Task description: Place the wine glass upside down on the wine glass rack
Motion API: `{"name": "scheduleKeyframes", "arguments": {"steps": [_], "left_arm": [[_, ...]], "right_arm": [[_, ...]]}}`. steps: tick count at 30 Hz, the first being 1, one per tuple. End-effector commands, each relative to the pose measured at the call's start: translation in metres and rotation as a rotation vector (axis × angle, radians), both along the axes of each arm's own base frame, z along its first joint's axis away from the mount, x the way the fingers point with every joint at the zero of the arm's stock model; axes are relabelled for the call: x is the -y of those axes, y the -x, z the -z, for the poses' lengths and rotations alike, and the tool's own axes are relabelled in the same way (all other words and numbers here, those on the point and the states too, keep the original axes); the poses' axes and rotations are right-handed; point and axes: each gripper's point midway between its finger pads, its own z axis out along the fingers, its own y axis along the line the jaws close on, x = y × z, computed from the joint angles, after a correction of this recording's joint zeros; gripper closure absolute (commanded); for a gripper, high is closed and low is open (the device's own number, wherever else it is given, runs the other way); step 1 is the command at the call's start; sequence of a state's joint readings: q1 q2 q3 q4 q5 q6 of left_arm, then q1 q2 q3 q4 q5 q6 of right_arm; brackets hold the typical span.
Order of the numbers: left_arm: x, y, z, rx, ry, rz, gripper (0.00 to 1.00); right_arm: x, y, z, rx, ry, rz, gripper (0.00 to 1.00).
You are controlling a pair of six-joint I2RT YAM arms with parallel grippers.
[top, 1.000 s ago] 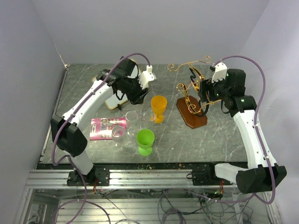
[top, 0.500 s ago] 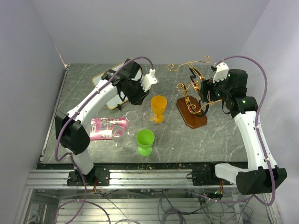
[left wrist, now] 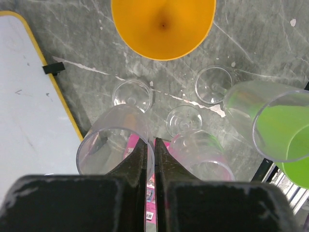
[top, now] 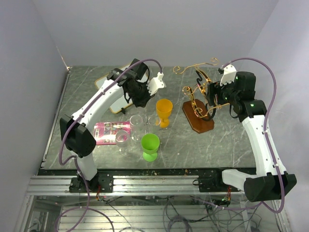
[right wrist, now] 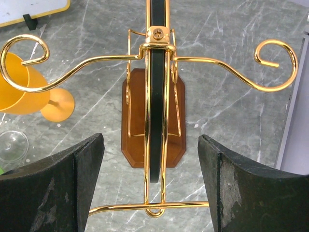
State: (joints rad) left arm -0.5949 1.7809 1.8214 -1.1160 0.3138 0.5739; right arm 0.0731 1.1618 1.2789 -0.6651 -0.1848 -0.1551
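Observation:
Between the fingers of my left gripper stands the thin rim of a clear wine glass, upright on the table with its round foot below; the jaws are shut on that rim. From above, the glass is just in front of the left gripper. The wine glass rack, gold wire curls around a black centre on a reddish-brown wooden base, stands at the right. My right gripper is open wide and straddles the rack's centre, a gold crossbar running between its fingers.
Two more clear glasses crowd the held one. An orange goblet is beyond them and a green goblet nearer the front. A pink card lies left, and a yellow-edged whiteboard is behind.
My left gripper has closed from partly open to shut on the clear glass's rim, and the arm shifted slightly. The right arm has not moved.

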Motion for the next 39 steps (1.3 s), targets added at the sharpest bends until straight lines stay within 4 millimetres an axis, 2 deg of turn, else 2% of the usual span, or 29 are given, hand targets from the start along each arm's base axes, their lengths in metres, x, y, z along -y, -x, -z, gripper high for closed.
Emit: {"name": "scheduleKeyframes", "arguments": {"steps": [1,8,14,20,24,26,27,34,39], "left_arm": [[0.000,-0.003,-0.034,0.082,0.010,0.016,0.93],[-0.004,-0.010,-0.096,0.224,0.089,-0.056,0.93],[-0.019,-0.015,-0.167,0.441,0.198,-0.157,0.93],[-0.032,-0.014,-0.262,0.678,0.390,-0.258,0.93],[-0.033,-0.013,-0.325,0.847,0.568,-0.294,0.93],[-0.027,-0.007,-0.347,0.883,0.667,-0.268,0.93],[-0.023,-0.003,-0.356,0.876,0.703,-0.256,0.93],[0.007,0.018,-0.381,0.715,0.917,-0.183,0.93],[0.027,0.027,-0.372,0.585,0.982,-0.128,0.93]], "right_arm": [[0.008,-0.001,-0.019,0.048,0.024,0.025,0.22],[0.013,-0.004,-0.038,0.087,0.068,0.024,0.22],[0.008,-0.004,-0.065,0.147,0.082,-0.028,0.22],[-0.010,-0.012,-0.130,0.301,0.013,-0.093,0.18],[-0.036,-0.025,-0.163,0.377,-0.103,-0.191,0.16],[-0.051,-0.031,-0.174,0.395,-0.176,-0.245,0.17],[-0.058,-0.033,-0.177,0.397,-0.214,-0.271,0.17],[-0.100,-0.045,-0.188,0.378,-0.486,-0.427,0.17],[-0.129,-0.047,-0.192,0.363,-0.596,-0.510,0.20]]}}
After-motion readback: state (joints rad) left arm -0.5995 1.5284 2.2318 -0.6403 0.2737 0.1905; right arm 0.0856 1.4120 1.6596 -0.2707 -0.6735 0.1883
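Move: The left hand already pinches the clear wine glass upright by its rim; from it the wine glass rack stands about 25 cm right, 4 cm ahead and some 5 cm lower. The orange goblet is roughly 10 cm right, level ahead, 10 cm lower. From the right hand, empty and open, the held glass lies about 26 cm left, level ahead and 16 cm lower; the rack is 4 cm left, 2 cm ahead and 12 cm lower. Straight up goes the left hand, about 35 cm, clear of the other glasses, keeping its pinch on the wine glass rim while the wrist swings some 60 degrees from pointing down to level, forward and right. The right hand, still wide open, climbs some 17 cm off the rack, then reaches left and forward, its fingers levelling and turning left towards the raised glass. ##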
